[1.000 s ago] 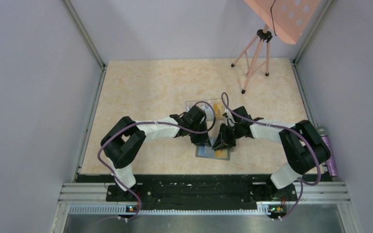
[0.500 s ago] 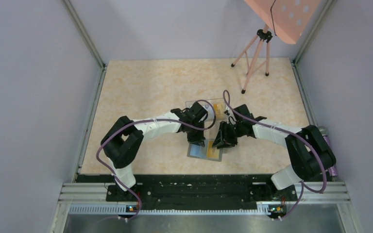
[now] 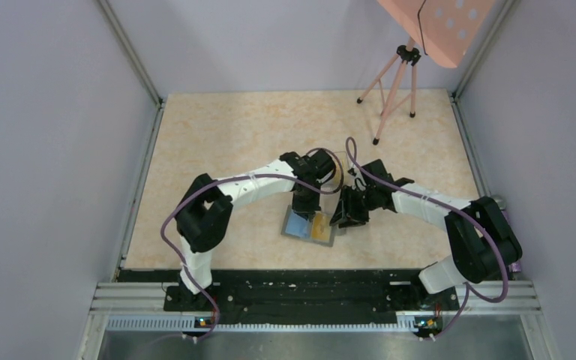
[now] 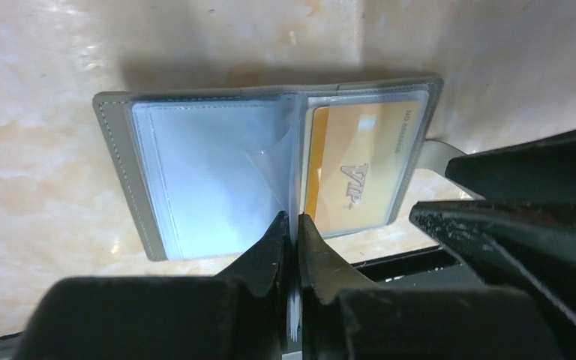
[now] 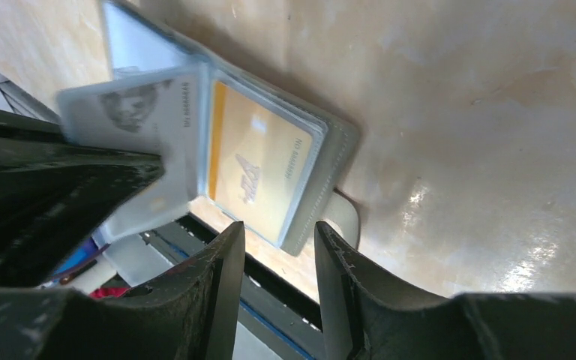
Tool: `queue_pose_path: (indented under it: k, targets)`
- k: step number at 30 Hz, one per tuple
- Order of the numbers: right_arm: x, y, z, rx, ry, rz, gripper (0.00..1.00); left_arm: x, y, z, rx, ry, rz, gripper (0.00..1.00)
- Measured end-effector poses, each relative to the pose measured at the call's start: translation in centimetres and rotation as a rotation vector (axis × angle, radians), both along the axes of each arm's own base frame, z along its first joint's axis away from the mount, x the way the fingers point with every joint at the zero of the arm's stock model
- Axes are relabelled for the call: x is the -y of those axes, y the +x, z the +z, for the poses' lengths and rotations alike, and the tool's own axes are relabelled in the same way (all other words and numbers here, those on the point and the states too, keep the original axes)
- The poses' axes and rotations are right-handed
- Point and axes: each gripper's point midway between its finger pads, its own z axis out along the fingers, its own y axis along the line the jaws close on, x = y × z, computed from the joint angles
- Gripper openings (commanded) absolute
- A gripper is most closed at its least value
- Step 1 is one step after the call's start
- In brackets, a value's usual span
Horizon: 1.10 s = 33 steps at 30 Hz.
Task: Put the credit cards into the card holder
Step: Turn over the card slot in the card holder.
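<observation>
The card holder [image 3: 297,223] lies open on the table, light blue inside with a grey rim [image 4: 116,172]. An orange credit card [image 4: 356,176] sits in its right-hand slot [image 5: 259,172]. My left gripper [image 4: 292,219] hangs just over the centre fold, shut on a pale grey credit card [image 5: 139,112] that shows edge-on between the jaws [image 4: 294,313]. My right gripper [image 5: 279,240] is open and empty beside the holder's right edge, near the snap tab [image 5: 345,217]. From above, the left gripper [image 3: 305,199] and right gripper [image 3: 343,216] nearly meet over the holder.
A clear plastic box [image 3: 337,178] stands just behind the holder, mostly hidden by both arms. A pink tripod [image 3: 394,97] with a pink board [image 3: 435,22] stands at the back right. Grey walls enclose the table on three sides.
The left jaws have shut on the grey card and the left arm has swung farther in over the holder. The right jaws have opened. The holder has slid slightly left.
</observation>
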Motion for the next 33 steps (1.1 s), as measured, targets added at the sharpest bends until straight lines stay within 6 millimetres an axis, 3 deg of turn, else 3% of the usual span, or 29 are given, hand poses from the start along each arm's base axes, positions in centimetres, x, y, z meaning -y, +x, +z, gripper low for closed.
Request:
queue_pose_path:
  k: [6,12,18,23,33]
  targets:
    - [0.3,-0.1,-0.1,-0.007,-0.010,-0.001,0.42,1.5,-0.6,-2.8,-0.036,0.101,-0.048,0.22]
    - [0.9,0.6,0.7,0.015,0.005,-0.030,0.42,1.7,-1.2,-2.9,-0.036,0.141,-0.071,0.42]
    - [1.9,1.7,1.5,0.033,0.024,-0.081,0.43,3.2,-1.4,-2.5,-0.053,0.077,-0.076,0.45]
    - [2.8,2.5,2.3,0.055,0.037,-0.120,0.43,5.5,-1.9,-2.4,-0.088,-0.039,-0.075,0.46]
    - [4.6,2.8,2.4,0.059,-0.006,-0.174,0.45,9.1,-3.7,-2.3,-0.174,-0.285,-0.087,0.47]
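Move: The left hand pinches the upright card slot at the holder's spine. The gold-card half, which it is to be turned onto, lies about 4 cm right, 2 cm back and 5 cm below this hand, with the blue half about 4 cm left, 2 cm back, and the clear box some 14 cm ahead, 2 cm right. From the right hand, open over the strap end, the gold-card half is about 5 cm left, level fore and aft, 3 cm lower. The left hand first sinks about 3 cm towards the holder, letting go of its pinch as its fingers open to nearly half with the card slot still standing between them, then sweeps right across towards the gold-card side, some 9 cm in all and about 4 cm back, the fingertips swinging to the right as the wrist tilts, the left finger seeming to push the slot along. The right hand, fingers still open, backs off from the gold card about 5 cm to the right, 3 cm forward and a little up, clearing the way. ##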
